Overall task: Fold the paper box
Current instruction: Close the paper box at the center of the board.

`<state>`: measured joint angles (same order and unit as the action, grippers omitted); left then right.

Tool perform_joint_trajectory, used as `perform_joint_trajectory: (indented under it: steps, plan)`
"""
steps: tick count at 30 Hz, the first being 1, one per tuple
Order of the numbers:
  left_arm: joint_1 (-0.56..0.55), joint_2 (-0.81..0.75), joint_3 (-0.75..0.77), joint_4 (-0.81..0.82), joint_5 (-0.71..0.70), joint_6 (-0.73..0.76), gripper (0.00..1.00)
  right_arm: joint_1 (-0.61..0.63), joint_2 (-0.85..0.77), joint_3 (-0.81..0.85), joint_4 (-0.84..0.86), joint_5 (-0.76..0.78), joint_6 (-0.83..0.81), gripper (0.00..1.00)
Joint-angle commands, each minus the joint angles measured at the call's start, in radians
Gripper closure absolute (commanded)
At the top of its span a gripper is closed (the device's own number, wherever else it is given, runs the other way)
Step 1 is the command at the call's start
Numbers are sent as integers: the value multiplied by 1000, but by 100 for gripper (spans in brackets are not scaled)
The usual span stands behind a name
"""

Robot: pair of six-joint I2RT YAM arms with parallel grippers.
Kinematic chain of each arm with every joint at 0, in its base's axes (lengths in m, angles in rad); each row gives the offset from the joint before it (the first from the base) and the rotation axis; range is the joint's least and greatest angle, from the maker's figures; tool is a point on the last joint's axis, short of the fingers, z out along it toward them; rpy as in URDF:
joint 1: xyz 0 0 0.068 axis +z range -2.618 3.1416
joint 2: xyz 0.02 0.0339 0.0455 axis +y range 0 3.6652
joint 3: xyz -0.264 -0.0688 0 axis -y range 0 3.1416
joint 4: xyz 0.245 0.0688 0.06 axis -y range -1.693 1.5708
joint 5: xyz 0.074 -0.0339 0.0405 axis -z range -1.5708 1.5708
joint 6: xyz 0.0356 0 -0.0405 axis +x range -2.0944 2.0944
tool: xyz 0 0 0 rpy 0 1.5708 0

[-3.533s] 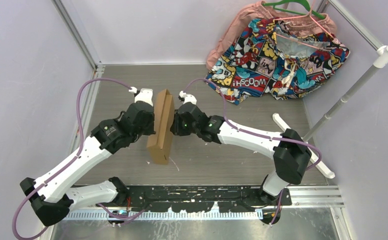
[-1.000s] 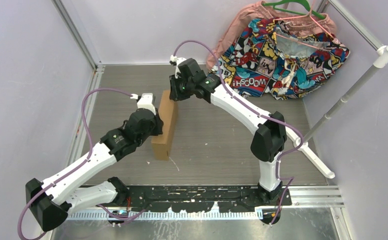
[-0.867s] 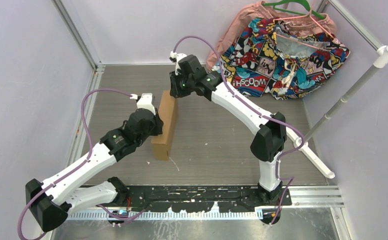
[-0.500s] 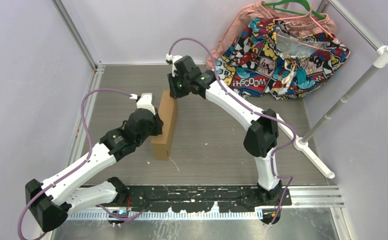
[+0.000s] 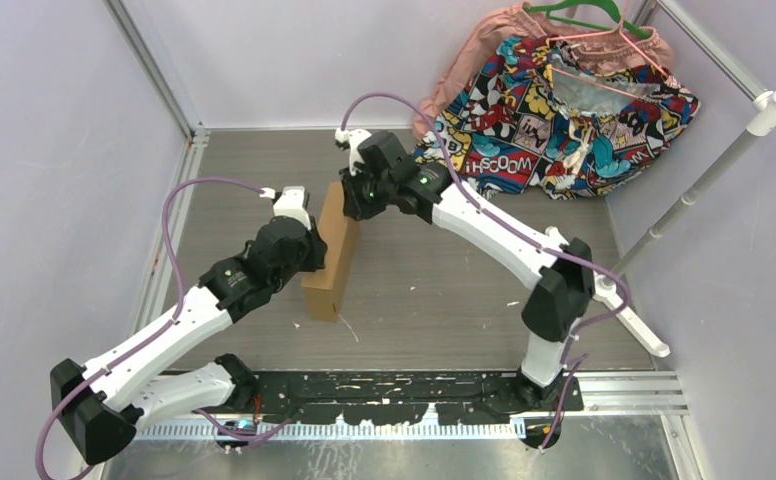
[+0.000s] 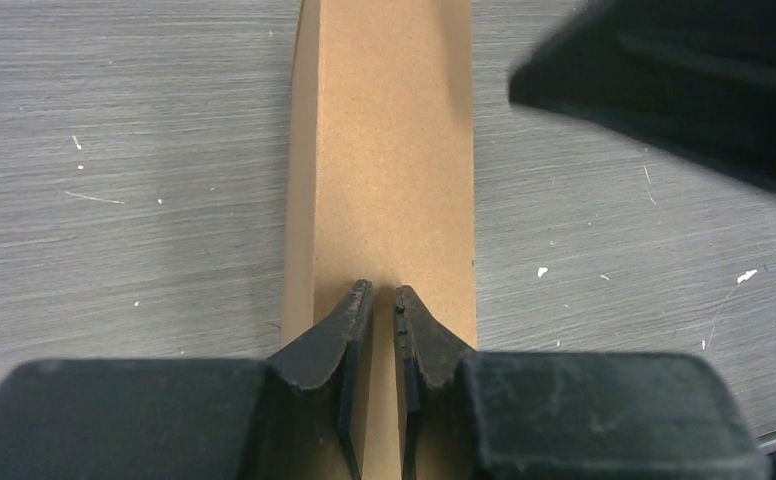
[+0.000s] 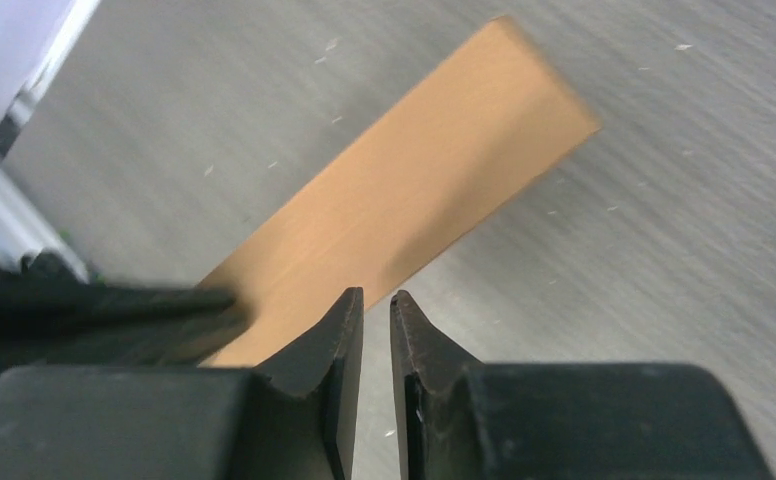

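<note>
The paper box is a closed brown cardboard slab standing on a long narrow edge, running from near to far at the table's middle. My left gripper sits at its upper narrow face; in the left wrist view the gripper shows its jaws almost together over the box, nothing between them. My right gripper is at the box's far end. In the right wrist view this gripper is shut to a thin slit and empty, hanging over the table just beside the box.
A comic-print cloth with a pink garment and green hanger lies at the back right. A white pole leans along the right side. Metal frame rails border the left. The right arm's black link crosses above the box.
The right arm has risen and moved from beside the box's middle to its far end. Its jaws narrowed slightly. The left arm came down a little and moved slightly right, and the box shifted slightly right.
</note>
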<state>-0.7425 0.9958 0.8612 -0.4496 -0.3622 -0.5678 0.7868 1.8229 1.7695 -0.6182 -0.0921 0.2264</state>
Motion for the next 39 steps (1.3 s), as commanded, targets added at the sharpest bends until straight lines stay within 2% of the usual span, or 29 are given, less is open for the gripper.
perform_joint_trajectory:
  steps: [1, 7, 13, 31, 39]
  plan:
    - [18, 44, -39, -199, 26, 25, 84, 82, -169, -71, -23, -95, -34, 78]
    - [36, 22, -45, -192, 19, 23, 84, 119, -278, -233, 76, -216, 61, 78]
    - [40, -6, -51, -185, 22, 7, 84, 186, -311, -304, 132, -241, 109, 78]
    - [40, -43, -62, -184, 36, -14, 83, 260, -218, -355, 258, -262, 182, 78]
    - [41, -62, -73, -186, 36, -17, 83, 273, -193, -401, 251, -208, 200, 79]
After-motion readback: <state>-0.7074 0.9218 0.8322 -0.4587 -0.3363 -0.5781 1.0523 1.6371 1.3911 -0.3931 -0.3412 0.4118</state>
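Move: The paper box stands on its long narrow side, running forward and back. From the right hand, above its right edge, the box's middle is about 5 cm back, 7 cm left and 11 cm down. The left fingertips, on the box top, are roughly 8 cm back, 10 cm left and 3 cm below the right hand. From the left hand, the box's middle lies about 3 cm ahead, 3 cm right and 8 cm down. Back along the top of the paper box towards its near end the right hand sweeps about 17 cm, fast at first, then easing and swinging some 6 cm left. It arches a few centimetres up, dips again late to finish slightly lower beside the left fingers, and turns about 20 degrees counter-clockwise as it tips down. The left fingertips keep resting on the box top, drifting a centimetre left; both grippers stay nearly shut. ##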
